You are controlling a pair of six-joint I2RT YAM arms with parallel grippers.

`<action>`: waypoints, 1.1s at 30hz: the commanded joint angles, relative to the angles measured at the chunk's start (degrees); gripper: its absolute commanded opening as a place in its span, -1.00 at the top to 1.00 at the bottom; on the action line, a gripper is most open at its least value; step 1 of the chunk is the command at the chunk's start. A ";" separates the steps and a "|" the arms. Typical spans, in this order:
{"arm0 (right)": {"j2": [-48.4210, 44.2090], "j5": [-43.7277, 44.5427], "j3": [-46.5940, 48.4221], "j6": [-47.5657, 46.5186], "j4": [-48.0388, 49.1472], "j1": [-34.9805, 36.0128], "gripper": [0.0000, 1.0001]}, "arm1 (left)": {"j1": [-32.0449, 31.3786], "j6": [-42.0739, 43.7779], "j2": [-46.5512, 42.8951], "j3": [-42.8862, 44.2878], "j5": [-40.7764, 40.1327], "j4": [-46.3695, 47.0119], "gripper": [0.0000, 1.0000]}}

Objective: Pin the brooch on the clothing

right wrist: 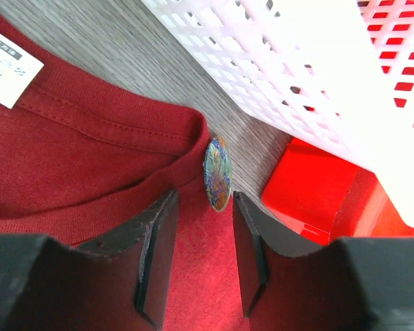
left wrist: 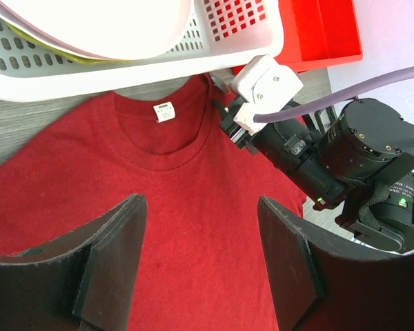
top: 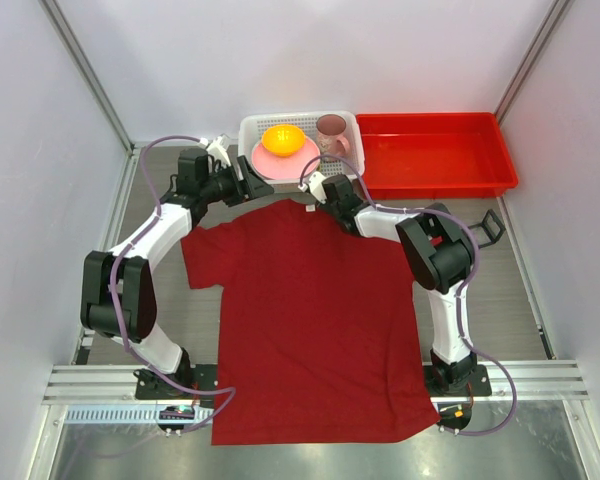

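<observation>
The dark red T-shirt (top: 310,320) lies flat on the table, collar towards the back. Its white neck label (left wrist: 164,111) shows inside the collar. The brooch (right wrist: 217,172), a small round disc with a coloured pattern, sits at the collar's right edge on the shoulder seam. My right gripper (right wrist: 205,207) is open, its tips just short of the brooch, which stands close to the right finger without being gripped. My left gripper (left wrist: 202,207) is open and empty above the table, to the left of the collar. In the top view both grippers, left (top: 263,190) and right (top: 320,190), flank the collar; the brooch is hidden there.
A white basket (top: 248,130) with a pink plate (top: 302,158), an orange bowl (top: 282,139) and a pink cup (top: 331,130) stands right behind the collar. A red plastic tray (top: 435,152) stands to its right. Basket (right wrist: 310,83) and tray (right wrist: 303,193) lie close to my right gripper.
</observation>
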 commanded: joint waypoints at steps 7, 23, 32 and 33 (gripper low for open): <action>0.41 0.39 2.50 -0.30 2.24 0.22 0.28 | 0.37 1.08 0.28 1.86 1.52 0.99 -0.38; -2.75 2.41 2.67 -2.24 3.21 0.22 0.99 | 0.37 1.87 -0.16 1.59 1.96 -0.15 -0.37; -10.39 -7.07 2.85 -0.66 -9.43 0.22 0.98 | 0.63 6.17 -1.82 2.91 2.05 -5.42 -0.41; -10.93 -8.73 2.94 -0.74 -12.50 0.22 0.99 | 0.64 6.62 -2.61 2.74 1.96 -6.21 -0.42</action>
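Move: The right hand, open low over the clothing, has the brooch just beyond its fingertips, about 2 cm ahead and 1 cm lower, at the right-hand end of the collar. The neck label lies some 6 cm to the left of the brooch and about 1 cm nearer. The white basket's middle is roughly 15 cm ahead of the hand and 7 cm to its left. From the idle left hand the brooch is about 18 cm right, 6 cm ahead and 16 cm down. Pinches the brooch by its near end as the right fingers, half open at first, close nearly shut while the hand holds its place beside the collar. The right hand then lifts a little over 2 cm with the brooch in its fingertips, easing slightly forward before drawing back about 1.5 cm away from the basket. ##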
